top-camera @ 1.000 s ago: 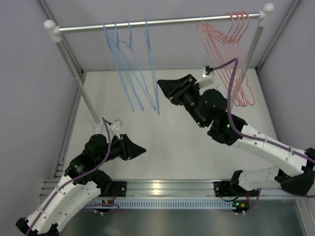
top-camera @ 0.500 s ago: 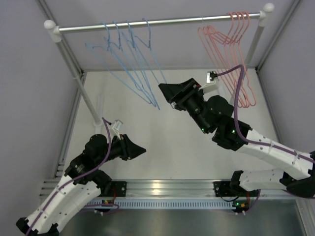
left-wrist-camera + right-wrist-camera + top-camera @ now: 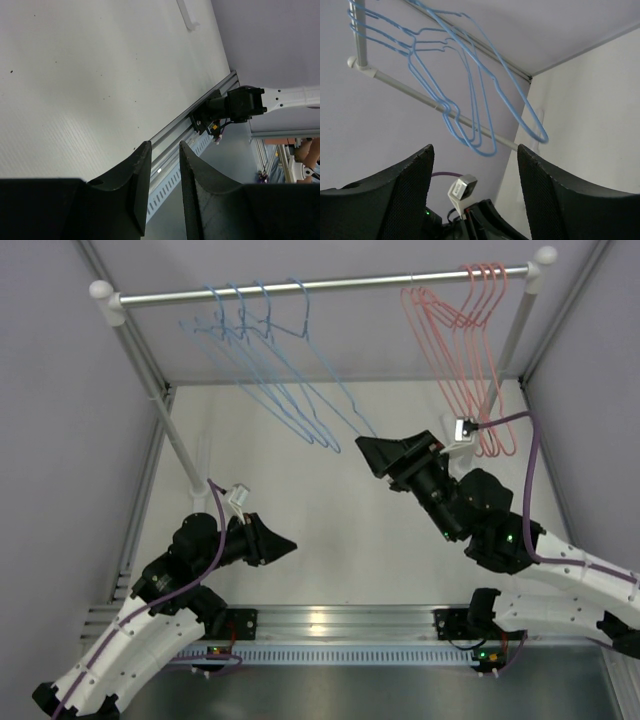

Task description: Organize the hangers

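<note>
Several light blue hangers (image 3: pixel 300 408) hang by their hooks on the left half of the silver rail (image 3: pixel 350 283), their bodies swung out to the right. Several pink-red hangers (image 3: pixel 462 350) hang at the rail's right end. My right gripper (image 3: pixel 368 452) is open and empty, just below and right of the nearest blue hanger's lower corner, not touching it. In the right wrist view the blue hangers (image 3: pixel 538 131) hang beyond the spread jaws of the right gripper (image 3: pixel 475 147). My left gripper (image 3: pixel 290 543) hovers low over the table, jaws a little apart with nothing between them (image 3: pixel 165 145).
The rail rests on two white posts, left (image 3: pixel 170 430) and right (image 3: pixel 515 330). Grey walls close in the back and both sides. An aluminium frame rail (image 3: pixel 330 620) runs along the near edge by the arm bases. The right arm's base (image 3: pixel 235 105) shows in the left wrist view.
My right gripper has opened and drawn back to the right and nearer, away from the blue hangers. The blue hangers have swung out to the right. The left arm has not moved.
</note>
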Action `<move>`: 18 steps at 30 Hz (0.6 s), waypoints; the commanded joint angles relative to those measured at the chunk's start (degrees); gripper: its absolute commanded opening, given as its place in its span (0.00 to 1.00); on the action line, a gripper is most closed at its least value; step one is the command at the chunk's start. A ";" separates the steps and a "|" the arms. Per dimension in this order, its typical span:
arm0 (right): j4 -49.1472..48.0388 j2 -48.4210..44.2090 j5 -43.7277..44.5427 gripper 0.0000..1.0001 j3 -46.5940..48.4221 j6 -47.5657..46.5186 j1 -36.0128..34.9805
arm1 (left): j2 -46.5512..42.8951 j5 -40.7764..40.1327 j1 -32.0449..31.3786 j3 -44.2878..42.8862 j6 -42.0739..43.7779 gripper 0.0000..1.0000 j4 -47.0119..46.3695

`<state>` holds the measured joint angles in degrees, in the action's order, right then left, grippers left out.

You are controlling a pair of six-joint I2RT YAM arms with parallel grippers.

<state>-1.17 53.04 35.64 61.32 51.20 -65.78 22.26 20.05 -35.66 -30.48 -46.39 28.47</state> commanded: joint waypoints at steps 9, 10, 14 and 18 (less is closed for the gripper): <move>9.42 -12.34 1.37 0.94 -14.72 0.13 -0.84 | 0.33 -0.63 0.33 0.51 0.69 0.34 -2.72; 9.87 -12.08 0.84 0.99 -15.52 -0.13 -0.93 | 0.24 -0.72 0.33 0.51 0.78 0.33 -2.72; 12.06 -10.68 0.05 1.00 -20.70 1.61 -1.02 | -0.81 -0.63 0.33 0.77 0.69 0.34 -2.63; 10.23 -10.85 -1.09 0.99 -28.25 3.99 -1.63 | -1.26 -0.54 0.33 1.56 0.51 0.34 -2.63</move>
<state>7.70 42.50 35.68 37.06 52.84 -66.28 21.71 19.86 -35.66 -29.74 -46.37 28.45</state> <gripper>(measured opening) 0.993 0.336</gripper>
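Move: The blue hanger nearest the right hand already hangs free. Its middle is about 18 cm ahead, 11 cm left and a touch above that hand, and its near corner hangs just beyond the fingertips. The next blue hanger is some 7 cm farther left at the same reach. The red hangers lie roughly 16 cm ahead and 21 cm right of the right hand. From the idle left hand, the nearest blue hanger is about 26 cm ahead, 3 cm right and 25 cm up. No contact shows: the right hand, already clear of the last blue hanger, heads down and away from it towards the bare table, dropping about 18 cm and gathering speed. It first slides nearly 4 cm right as well, then eases back slightly left, while the part-open fingers spread fully and the hand rolls and tips its fingers down by about 20 degrees. ##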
